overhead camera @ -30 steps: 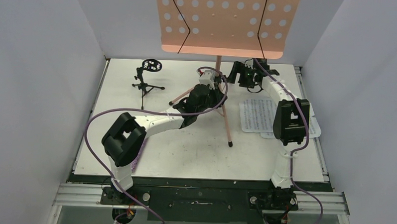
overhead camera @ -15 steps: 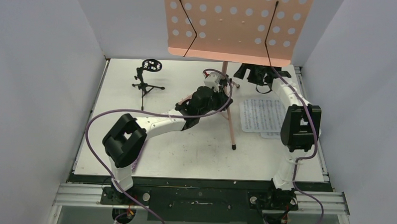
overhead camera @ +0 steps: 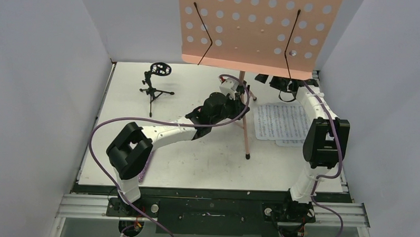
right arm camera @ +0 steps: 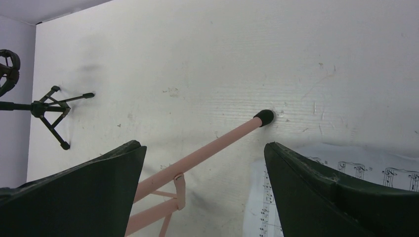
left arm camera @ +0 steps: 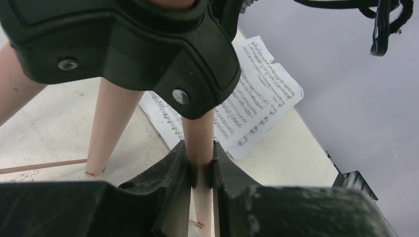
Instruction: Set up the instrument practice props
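Observation:
The pink perforated music stand (overhead camera: 253, 30) stands upright near the table's back, its desk towering toward the camera. My left gripper (left arm camera: 201, 165) is shut on a pink tube of the stand just below the black hub (left arm camera: 123, 49); it shows from above too, the left gripper (overhead camera: 239, 97). My right gripper (right arm camera: 205, 153) is open and empty above a stand leg (right arm camera: 222, 140) with a black foot. From above, the desk half hides the right gripper (overhead camera: 275, 80). Sheet-music pages (overhead camera: 280, 121) lie flat at the right. The black mic stand (overhead camera: 156, 85) stands back left. A purple glittery microphone (overhead camera: 146, 166) peeks from under my left elbow.
White walls close in the table on the left, back and right. Purple cables (overhead camera: 99, 130) loop off both arms. The stand's front leg foot (overhead camera: 247, 156) rests mid-table. The pages (left arm camera: 247, 94) lie close to the right table edge.
The stand has shifted right and its desk has moved down in the top view, carried by my left gripper. My right arm has drawn back to the right, its jaws opening wider.

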{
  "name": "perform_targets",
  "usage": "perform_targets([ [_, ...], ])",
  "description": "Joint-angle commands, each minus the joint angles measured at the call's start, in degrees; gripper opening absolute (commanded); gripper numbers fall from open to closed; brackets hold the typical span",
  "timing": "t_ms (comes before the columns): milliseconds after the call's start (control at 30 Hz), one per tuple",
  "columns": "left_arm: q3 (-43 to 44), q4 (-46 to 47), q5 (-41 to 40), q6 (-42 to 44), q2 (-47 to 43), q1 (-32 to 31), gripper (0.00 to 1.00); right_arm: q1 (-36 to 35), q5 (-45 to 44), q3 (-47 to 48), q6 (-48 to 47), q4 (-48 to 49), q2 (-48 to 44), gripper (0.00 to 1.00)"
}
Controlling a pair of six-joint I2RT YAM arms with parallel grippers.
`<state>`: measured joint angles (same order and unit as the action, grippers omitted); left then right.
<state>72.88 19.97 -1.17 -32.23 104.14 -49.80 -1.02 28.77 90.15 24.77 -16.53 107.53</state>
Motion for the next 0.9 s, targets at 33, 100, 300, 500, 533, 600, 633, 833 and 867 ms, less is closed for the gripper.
perform_targets([
  [33,1.1,1.9,4.3,-0.2,-3.4,-1.6,0.30,0.9,0.7,-3.7,0.5,1.5,-5.4,0.96],
  [100,1.3,1.5,4.2,0.2,-3.5,-1.6,0.47,0.9,0.7,-5.1,0.6,1.6,-6.5,0.96],
  [300,0.0,1.7,3.7,2.5,-5.4,-1.6,0.83,3.3,0.8,-8.1,0.5,1.5,-8.9,0.96],
  [500,-6.4,5.6,2.2,4.4,-10.1,-1.6,0.96,4.3,-0.8,-11.1,-0.6,0.3,-12.0,0.98],
  [533,-7.8,6.1,1.7,4.9,-11.2,-1.6,0.96,4.5,-1.4,-11.9,-0.9,0.2,-12.7,0.98],
  [600,-10.3,6.7,0.9,6.4,-13.3,-1.6,0.97,4.6,-3.2,-13.6,-1.4,-0.4,-14.4,0.99],
  [633,-11.7,6.8,-0.1,7.3,-15.1,-1.6,0.96,4.6,-4.3,-14.4,-1.6,-0.8,-15.2,0.99],
  [833,-21.8,6.6,-3.6,16.1,-24.5,-1.4,0.96,4.9,-10.7,-20.1,-0.6,-3.1,-20.4,1.00],
  [867,-23.1,5.5,-4.8,17.6,-26.4,-1.3,0.96,5.0,-12.0,-21.5,-0.3,-3.6,-21.2,1.00],
])
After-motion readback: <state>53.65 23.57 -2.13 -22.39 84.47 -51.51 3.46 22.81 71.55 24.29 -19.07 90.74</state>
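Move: The left fingers are shut on the music stand's near leg, which lies right at the hand point. The black collar sits roughly 6 cm above, 4 cm farther out and 1 cm left, while that leg's near foot is about 15 cm back, 3 cm right and 20 cm below. For the open right hand, the sheet music lies some 15 cm back, 10 cm right and 20 cm down; the far foot is about 2 cm back, 4 cm left and 19 cm below. The left fingers let go of the music stand's leg and spread wide; the hand edges back and slightly right, then swings left, ending about 5 cm back, as far left and 2 cm higher, tipping up some 10 degrees. Meanwhile the right hand, still open, draws back about 7 cm and right 5 cm towards the sheet music, turning slightly clockwise. ##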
